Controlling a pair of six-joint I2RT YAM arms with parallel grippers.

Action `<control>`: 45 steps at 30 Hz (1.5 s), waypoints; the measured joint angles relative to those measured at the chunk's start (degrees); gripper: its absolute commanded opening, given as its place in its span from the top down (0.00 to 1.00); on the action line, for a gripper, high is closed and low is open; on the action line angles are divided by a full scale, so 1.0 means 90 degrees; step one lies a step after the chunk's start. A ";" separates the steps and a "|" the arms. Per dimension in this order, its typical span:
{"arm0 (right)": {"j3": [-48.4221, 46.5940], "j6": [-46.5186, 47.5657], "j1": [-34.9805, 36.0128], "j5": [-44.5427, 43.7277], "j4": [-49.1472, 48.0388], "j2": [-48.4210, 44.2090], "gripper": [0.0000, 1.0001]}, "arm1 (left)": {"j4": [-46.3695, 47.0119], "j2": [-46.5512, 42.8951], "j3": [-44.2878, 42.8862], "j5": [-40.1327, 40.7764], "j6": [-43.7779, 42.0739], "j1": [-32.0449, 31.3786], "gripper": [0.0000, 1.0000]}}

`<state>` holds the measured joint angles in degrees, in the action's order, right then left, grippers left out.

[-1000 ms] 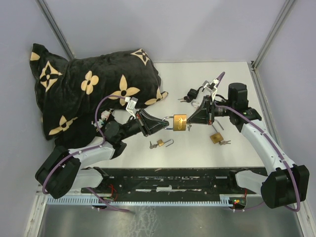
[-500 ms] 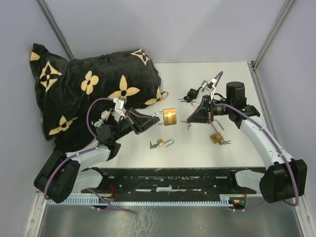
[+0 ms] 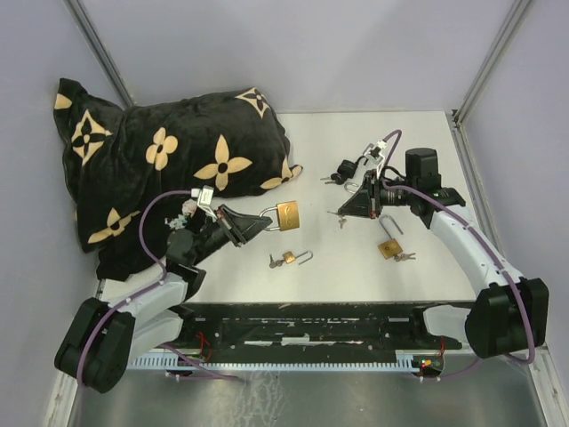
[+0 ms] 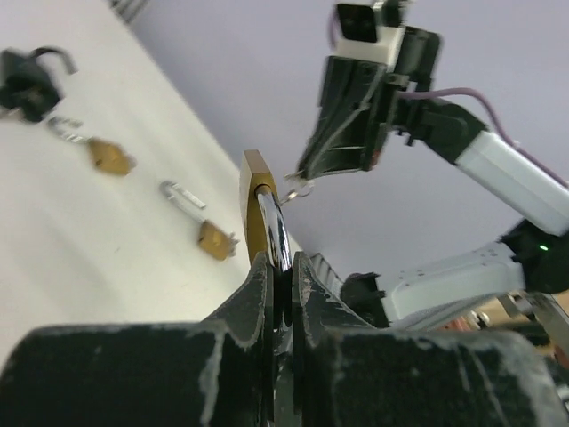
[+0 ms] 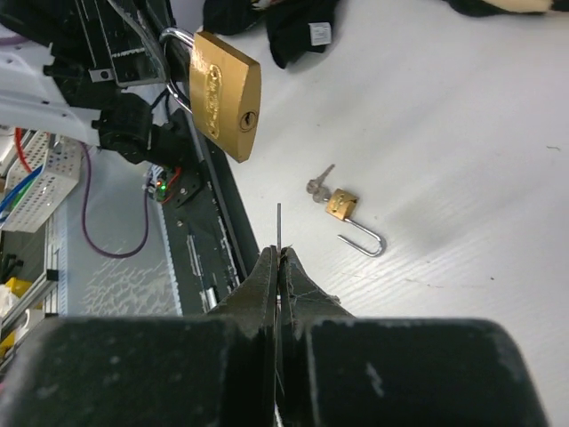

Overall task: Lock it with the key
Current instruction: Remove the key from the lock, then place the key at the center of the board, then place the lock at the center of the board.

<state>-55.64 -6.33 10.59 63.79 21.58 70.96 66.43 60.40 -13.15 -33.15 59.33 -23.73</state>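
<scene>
A large brass padlock (image 3: pixel 286 214) hangs in the air over the table, and my left gripper (image 3: pixel 260 220) is shut on its steel shackle (image 4: pixel 274 233). In the left wrist view the padlock body (image 4: pixel 255 209) stands edge-on just past my fingertips. My right gripper (image 3: pixel 342 213) is shut on a thin key (image 5: pixel 278 227), whose blade pokes out past the tips. The key points toward the padlock (image 5: pixel 224 93), whose keyhole faces it. A clear gap separates the key from the padlock.
A black pillow (image 3: pixel 160 160) with tan flowers fills the back left. A small open brass padlock (image 3: pixel 287 259) with keys lies in front of the held one. A black padlock (image 3: pixel 344 169) and another brass padlock (image 3: pixel 389 248) lie near the right arm.
The left arm has drawn the large padlock leftward, away from the right gripper. The padlock and the key were together a second ago and now stand apart. The right gripper barely moved.
</scene>
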 measured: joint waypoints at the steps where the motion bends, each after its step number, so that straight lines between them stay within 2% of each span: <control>1: 0.0002 -0.0005 0.0000 -0.0107 -0.0024 0.0056 0.98 | -0.0245 -0.0095 0.0121 0.0090 -0.0044 0.0066 0.97; 5: 0.0029 -0.0083 0.0148 -0.0651 -0.0216 0.0459 0.98 | -0.1001 -0.0226 0.0678 0.0527 -0.0080 0.0546 0.97; 9: -0.0214 -0.0199 0.0661 -0.1273 -0.0279 0.1258 0.98 | -0.1520 -0.0044 0.1061 0.0920 -0.0075 0.1090 0.97; 15: -0.1780 -0.0488 0.1693 -0.2392 -0.0301 0.3184 0.98 | -0.1693 0.0840 0.1025 0.1115 -0.0032 0.1681 0.97; 20: -0.3342 -0.0984 0.2268 -0.3113 -0.0347 0.4622 0.98 | -0.1681 0.1549 0.0831 0.1166 0.0032 0.2072 0.92; 24: -0.3932 -0.1433 0.2552 -0.3538 -0.0381 0.5345 0.97 | -0.1727 0.1787 0.0656 0.1307 0.0024 0.2276 0.80; 31: -0.4301 -0.1858 0.2771 -0.3963 -0.0403 0.5940 0.95 | -0.2101 0.1681 0.0206 0.1549 -0.0172 0.2319 0.60; 34: -0.4544 -0.1987 0.2820 -0.4061 -0.0449 0.6188 0.89 | -0.2450 0.1418 0.0112 0.1685 -0.0362 0.2319 0.55; 38: -0.4663 -0.2050 0.2871 -0.4180 -0.0461 0.6404 0.75 | -0.3230 0.0937 0.0036 0.1887 -0.0724 0.2319 0.48; 42: -0.4743 -0.1999 0.2914 -0.4299 -0.0381 0.6509 0.53 | -0.4405 0.0080 -0.0032 0.2271 -0.1205 0.2319 0.33; 45: -0.4838 -0.1829 0.2929 -0.4403 -0.0296 0.6506 0.45 | -0.5377 -0.0806 -0.0141 0.2686 -0.1600 0.2319 0.23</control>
<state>-99.18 -22.79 36.95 24.16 18.92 129.51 18.04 53.15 -14.41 -8.97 44.93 -2.85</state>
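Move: The left hand grips the brass padlock's shackle. Its bare table spot lies about 10 cm ahead, 9 cm to the left and 19 cm below; the black cloth's tagged end is 7 cm ahead and 18 cm left, the small padlock 5 cm right and level. The right hand, holding the key, has its spot some 12 cm ahead, 18 cm left and 21 cm below; the small padlock lies 13 cm left and 2 cm back. Down, left and forward, the left hand lowers the held padlock by roughly 18 cm towards the table beside the black cloth, its fingers tipping down and turning counter-clockwise, lets go of the shackle, then eases left and up. The right hand sweeps left and down about 19 cm each, with some 14 cm forward, its left side rolling down, and opens to let go of the keys. ##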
